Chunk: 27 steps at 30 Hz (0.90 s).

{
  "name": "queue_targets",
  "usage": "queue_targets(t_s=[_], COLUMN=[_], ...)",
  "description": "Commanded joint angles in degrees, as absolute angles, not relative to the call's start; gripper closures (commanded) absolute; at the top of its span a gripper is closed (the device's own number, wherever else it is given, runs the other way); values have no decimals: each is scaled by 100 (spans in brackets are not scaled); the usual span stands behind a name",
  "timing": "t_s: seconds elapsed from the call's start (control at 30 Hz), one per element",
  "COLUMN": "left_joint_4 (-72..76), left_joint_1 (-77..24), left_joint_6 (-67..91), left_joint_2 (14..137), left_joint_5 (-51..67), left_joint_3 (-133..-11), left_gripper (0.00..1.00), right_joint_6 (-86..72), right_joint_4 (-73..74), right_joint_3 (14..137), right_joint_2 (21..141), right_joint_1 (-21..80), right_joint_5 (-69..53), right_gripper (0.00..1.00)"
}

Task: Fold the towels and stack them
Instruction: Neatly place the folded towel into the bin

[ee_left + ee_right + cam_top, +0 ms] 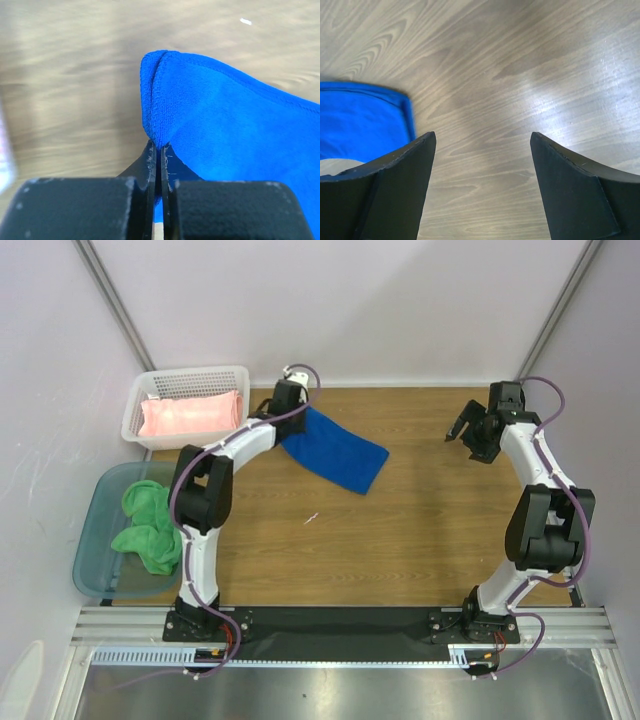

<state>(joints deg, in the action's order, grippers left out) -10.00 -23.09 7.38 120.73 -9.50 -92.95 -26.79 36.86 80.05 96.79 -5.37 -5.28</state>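
My left gripper (289,412) (159,148) is shut on a folded corner of the royal blue towel (340,452) (230,135), lifted off the wooden table at the far left-centre. The rest of the blue towel trails to the right, down onto the table. The pale pink towel (192,415) lies folded in the white basket (185,373). In the teal tub (93,540) the bright green towel (148,525) lies crumpled. At the far right my right gripper (458,428) (482,136) stands open over bare wood, and the blue towel's edge (360,120) shows to its left.
The basket sits in the far left corner with the tub just in front of it, at the table's left edge. A small white scrap (312,518) (245,21) lies mid-table. Pale walls close in the back and both sides.
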Motion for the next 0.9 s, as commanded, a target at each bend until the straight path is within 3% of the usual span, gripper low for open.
queue_targets(t_s=[0.0, 0.37, 0.87], left_joint_4=[-1317, -2196, -3120], left_joint_1=[-2022, -1275, -432], left_joint_6=[238, -141, 422], left_joint_2=[12024, 12164, 12348], left_joint_5=[-1160, -993, -1485], left_joint_3=[-9773, -11310, -12094], left_gripper=[100, 100, 100], right_joint_6=[-2751, -3006, -3041], right_joint_4=[3340, 3067, 3612], right_joint_3=[8148, 8665, 9878], right_joint_2=[9738, 10643, 11618], right_joint_1=[-545, -510, -317], right_joint_5=[-378, -527, -510], right_gripper=[17, 18, 14])
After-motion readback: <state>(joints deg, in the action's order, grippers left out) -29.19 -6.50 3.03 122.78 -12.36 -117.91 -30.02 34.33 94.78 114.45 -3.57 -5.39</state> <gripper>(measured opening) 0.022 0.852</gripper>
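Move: The blue towel hangs from the left hand, its middle about 12 cm to the right and 8 cm back, slightly below. The white bin it is going to has its middle some 28 cm to the left, 4 cm ahead and 5 cm below; the folded pink towel inside lies 28 cm left and 2 cm ahead. The green towel is about 39 cm left and 27 cm back. From the right hand, the white bin's middle is roughly 74 cm left and 10 cm ahead. The blue towel, still pinched by its left end in the shut left fingers, is carried left towards the white bin, some 17 cm, rising about 11 cm and edging forward as it goes; the climb and forward drift then stop and the last stretch runs almost purely left. The wrist turns about 15 degrees counter-clockwise. The empty right hand, wide open, eases forward and a little down. ##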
